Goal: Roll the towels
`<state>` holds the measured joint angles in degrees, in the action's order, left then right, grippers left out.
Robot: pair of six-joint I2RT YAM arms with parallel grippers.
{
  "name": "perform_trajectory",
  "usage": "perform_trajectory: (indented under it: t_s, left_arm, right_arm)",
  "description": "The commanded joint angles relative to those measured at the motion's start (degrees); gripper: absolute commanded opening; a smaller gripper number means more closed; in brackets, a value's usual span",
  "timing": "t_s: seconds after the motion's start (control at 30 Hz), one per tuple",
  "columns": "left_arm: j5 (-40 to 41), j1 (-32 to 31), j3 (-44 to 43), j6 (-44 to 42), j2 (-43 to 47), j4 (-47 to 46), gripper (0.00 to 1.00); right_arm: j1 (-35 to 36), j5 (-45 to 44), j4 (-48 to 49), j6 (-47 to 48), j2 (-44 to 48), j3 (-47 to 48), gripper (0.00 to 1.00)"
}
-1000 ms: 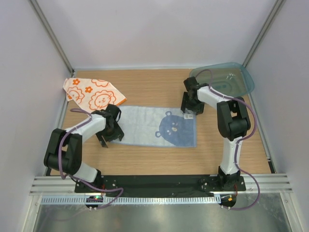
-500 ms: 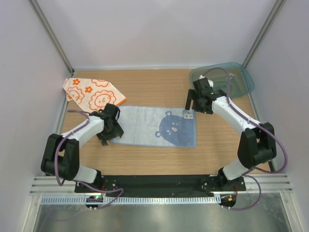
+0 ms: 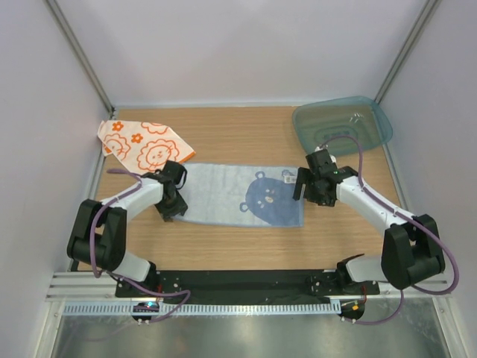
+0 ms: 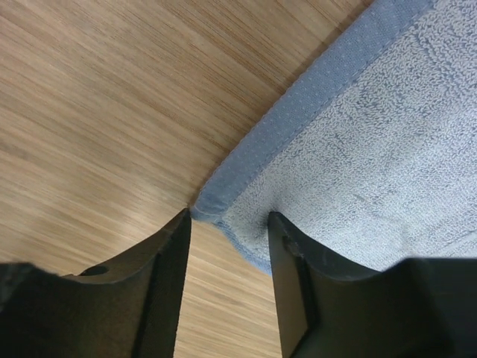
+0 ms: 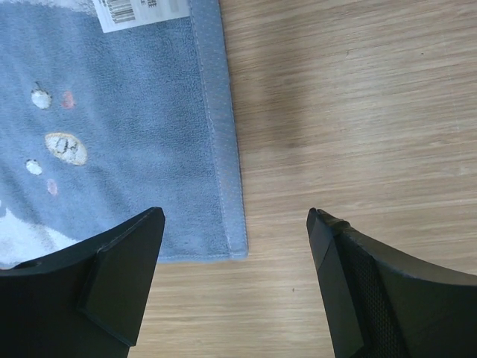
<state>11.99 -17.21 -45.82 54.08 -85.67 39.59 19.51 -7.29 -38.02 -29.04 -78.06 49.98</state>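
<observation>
The light blue towel [image 3: 242, 195] with a bear print lies spread flat in the middle of the table. My left gripper [image 3: 168, 209] is at its near left corner. In the left wrist view that bunched corner [image 4: 216, 203] sits right at the fingertips of the left gripper [image 4: 229, 224], whose jaws are narrowed but still apart, bare wood between them. My right gripper [image 3: 304, 192] hovers wide open by the towel's right edge. In the right wrist view the near right corner [image 5: 232, 250] lies between the spread fingers of the right gripper [image 5: 235, 220]. The white and orange towel [image 3: 141, 145] lies crumpled at the back left.
A translucent teal tray [image 3: 343, 123] stands at the back right corner. A white printed label [image 5: 141, 11] is sewn near the blue towel's right edge. Side walls close in the table on the left and right.
My right arm has swung from the towel's far right corner toward me along its right edge. The left gripper's jaws have narrowed around the near left corner.
</observation>
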Motion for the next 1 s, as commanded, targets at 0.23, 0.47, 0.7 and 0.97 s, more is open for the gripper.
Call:
perform_trajectory:
  t_s: [0.23,0.47,0.7,0.97]
  left_arm:
    - [1.0,-0.3,2.1,0.8,0.4,-2.9,0.24]
    - [0.6,-0.3,2.9,0.6,1.1,-3.0,0.22]
    - [0.0,-0.2,3.5,0.6,1.2,-3.6,0.21]
    - [-0.2,-0.3,3.6,0.2,1.5,-3.7,0.19]
  right_arm:
    - [0.1,1.7,3.0,-3.1,-0.1,-4.6,0.77]
    - [1.4,3.2,4.2,-5.6,1.9,-8.1,0.69]
    - [5.4,2.4,4.8,-8.8,2.6,-10.5,0.63]
    - [9.0,0.5,5.9,-11.5,0.9,-11.6,0.37]
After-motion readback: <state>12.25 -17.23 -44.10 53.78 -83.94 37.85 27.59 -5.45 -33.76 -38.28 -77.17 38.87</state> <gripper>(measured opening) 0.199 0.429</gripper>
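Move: The blue towel's near-right corner lies about 6 cm back, 3 cm to the left and 6 cm below the right hand. On the same towel, the barcode label is some 10 cm ahead and 7 cm left of the right hand, and the bear print some 3 cm ahead and 14 cm left. The left hand already straddles the near-left corner, about 1 cm below its pads; the orange-patterned towel is roughly 24 cm ahead and 10 cm left of that hand. The left hand stays down at the table and closes its half-open fingers in the first third of the move, pinching the blue towel's near-left corner and then keeping that hold. Meanwhile the right hand draws back about 6 cm and sinks about 5 cm, bending some 3 cm left later on to the near-right corner, its wrist tipping slightly so the fingers point more steeply down while they narrow from wide open to about half, one tip over the towel and the other just outside its edge. ##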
